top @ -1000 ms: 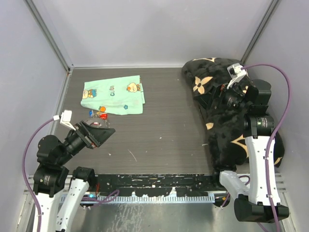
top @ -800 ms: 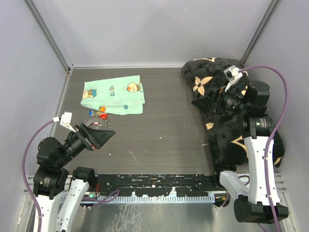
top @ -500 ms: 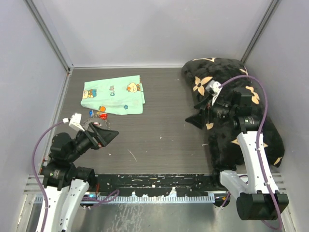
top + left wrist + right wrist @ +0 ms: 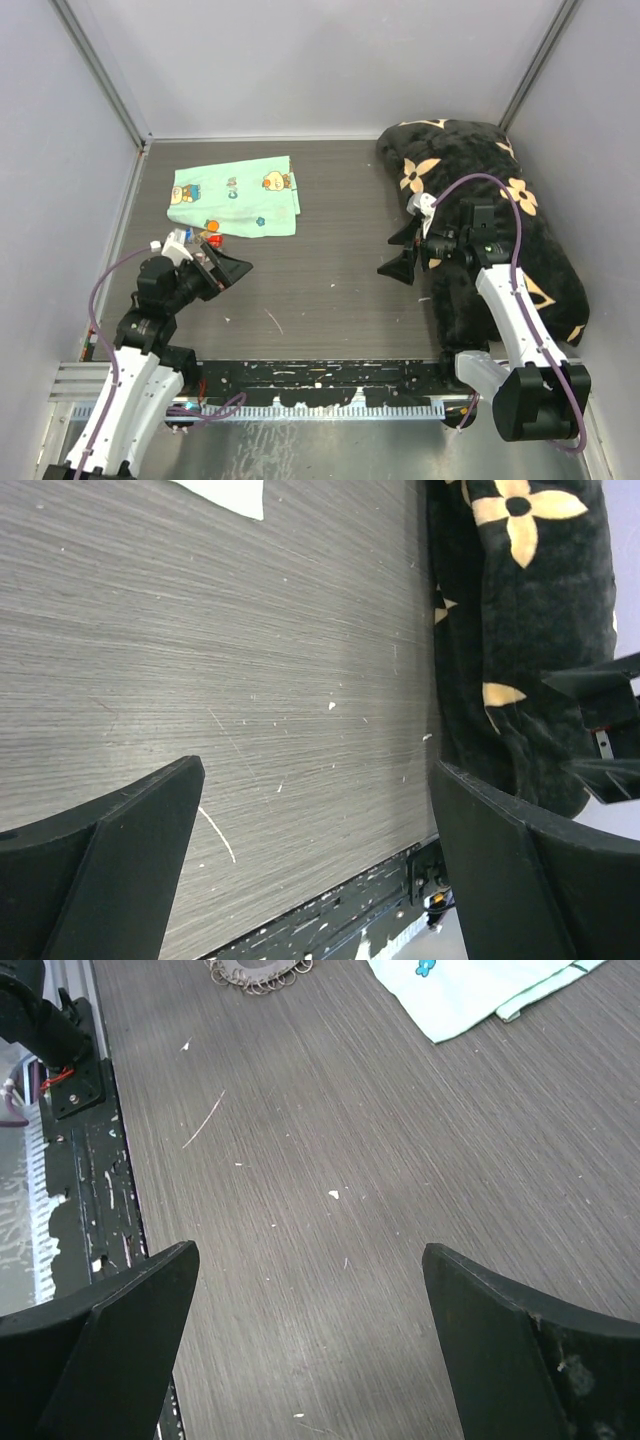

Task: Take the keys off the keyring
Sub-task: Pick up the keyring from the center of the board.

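Note:
The keys, with orange, red and blue heads, lie on the dark table just below the mint-green cloth. The keyring shows at the top edge of the right wrist view as a thin silver loop fringed with small rings. From the top view my left arm hides most of it. My left gripper hangs open right beside the keys, its fingers pointing right over bare table. My right gripper is open over mid-table, facing left toward the keyring, with nothing between its fingers.
A black cushion with tan flower prints fills the right side of the table. Grey walls close in the back and both sides. A black rail runs along the near edge.
My right arm has swung left off the cushion and lowered toward mid-table. My left arm has reached forward and down, closer to the keys. Both grippers stayed open.

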Controlling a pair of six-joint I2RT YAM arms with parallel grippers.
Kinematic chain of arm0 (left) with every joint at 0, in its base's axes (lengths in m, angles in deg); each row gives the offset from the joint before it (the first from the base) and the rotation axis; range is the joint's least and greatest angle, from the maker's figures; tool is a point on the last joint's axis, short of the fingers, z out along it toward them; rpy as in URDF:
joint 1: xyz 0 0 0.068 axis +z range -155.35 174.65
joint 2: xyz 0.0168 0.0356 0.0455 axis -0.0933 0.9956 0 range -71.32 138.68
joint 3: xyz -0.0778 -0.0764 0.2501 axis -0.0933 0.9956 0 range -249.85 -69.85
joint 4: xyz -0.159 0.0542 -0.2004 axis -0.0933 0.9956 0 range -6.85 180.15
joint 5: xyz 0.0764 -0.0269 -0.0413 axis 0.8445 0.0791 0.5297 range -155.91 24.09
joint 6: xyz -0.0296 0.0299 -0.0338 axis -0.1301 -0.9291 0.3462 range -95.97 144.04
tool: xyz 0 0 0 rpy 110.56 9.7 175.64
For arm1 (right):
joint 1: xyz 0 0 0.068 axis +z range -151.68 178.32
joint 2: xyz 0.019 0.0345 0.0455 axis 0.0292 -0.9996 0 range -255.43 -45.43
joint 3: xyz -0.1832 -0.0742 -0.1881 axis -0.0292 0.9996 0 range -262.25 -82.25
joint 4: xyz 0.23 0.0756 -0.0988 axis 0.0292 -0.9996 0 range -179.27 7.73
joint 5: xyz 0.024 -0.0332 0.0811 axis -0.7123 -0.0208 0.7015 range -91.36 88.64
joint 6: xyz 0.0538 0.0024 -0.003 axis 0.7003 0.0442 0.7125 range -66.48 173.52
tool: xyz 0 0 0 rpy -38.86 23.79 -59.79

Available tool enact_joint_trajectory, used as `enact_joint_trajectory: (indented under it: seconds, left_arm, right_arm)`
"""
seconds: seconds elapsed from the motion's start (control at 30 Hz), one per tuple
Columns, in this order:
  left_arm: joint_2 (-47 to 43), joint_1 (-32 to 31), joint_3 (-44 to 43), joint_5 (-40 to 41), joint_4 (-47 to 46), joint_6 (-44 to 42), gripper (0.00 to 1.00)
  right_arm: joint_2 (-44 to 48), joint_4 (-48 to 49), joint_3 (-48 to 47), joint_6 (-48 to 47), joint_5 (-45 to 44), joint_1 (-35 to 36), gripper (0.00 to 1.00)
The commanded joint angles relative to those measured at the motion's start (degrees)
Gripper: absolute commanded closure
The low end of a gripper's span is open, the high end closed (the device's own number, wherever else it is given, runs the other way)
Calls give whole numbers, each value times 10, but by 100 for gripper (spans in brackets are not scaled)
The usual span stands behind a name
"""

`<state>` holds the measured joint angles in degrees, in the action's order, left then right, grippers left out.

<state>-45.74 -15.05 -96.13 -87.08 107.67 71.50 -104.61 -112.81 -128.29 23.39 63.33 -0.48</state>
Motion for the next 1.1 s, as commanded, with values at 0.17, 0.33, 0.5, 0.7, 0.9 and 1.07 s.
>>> enact_joint_trajectory:
  seconds: [0.17,0.33,0.5,0.7,0.9,1.07]
  left_arm:
    - [71,21,1,-8,-161,49,1]
    - [142,48,-1,-70,-219,79,3]
    - [163,52,-23,-59,-202,51,2]
    - [206,64,-38,-23,-176,-11,3]
    - [272,72,-81,-6,-134,-57,4]
    - [290,72,-119,37,-87,-101,4]
  right_arm:
    - [15,32,-2,1,-21,11,0]
    - [26,26,-3,2,-40,11,0]
    - [25,20,-6,2,-43,12,0]
    - [22,8,-10,-3,-58,15,0]
    - [20,5,-8,-8,-59,18,0]
    - [15,4,-7,-8,-62,24,0]
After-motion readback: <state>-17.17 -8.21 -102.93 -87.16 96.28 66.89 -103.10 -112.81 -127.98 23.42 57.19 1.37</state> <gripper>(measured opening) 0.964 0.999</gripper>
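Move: The keyring lies on the table about 8 cm ahead and 11 cm to the left of my open left hand, some 12 cm below it. The red tag at its far edge is about 15 cm ahead and 9 cm left of that hand, and the middle of the mint cloth is about 28 cm ahead and 5 cm left. From my idle right hand the keyring is about 5 cm ahead and 44 cm to the left. My left hand travels forward about 8 cm over the table, drawing closer to the keyring. In the second half it also edges left and sinks some 3 cm in all, tipping its fingers a little further down. I keep the fingers wide open and touch nothing yet. ##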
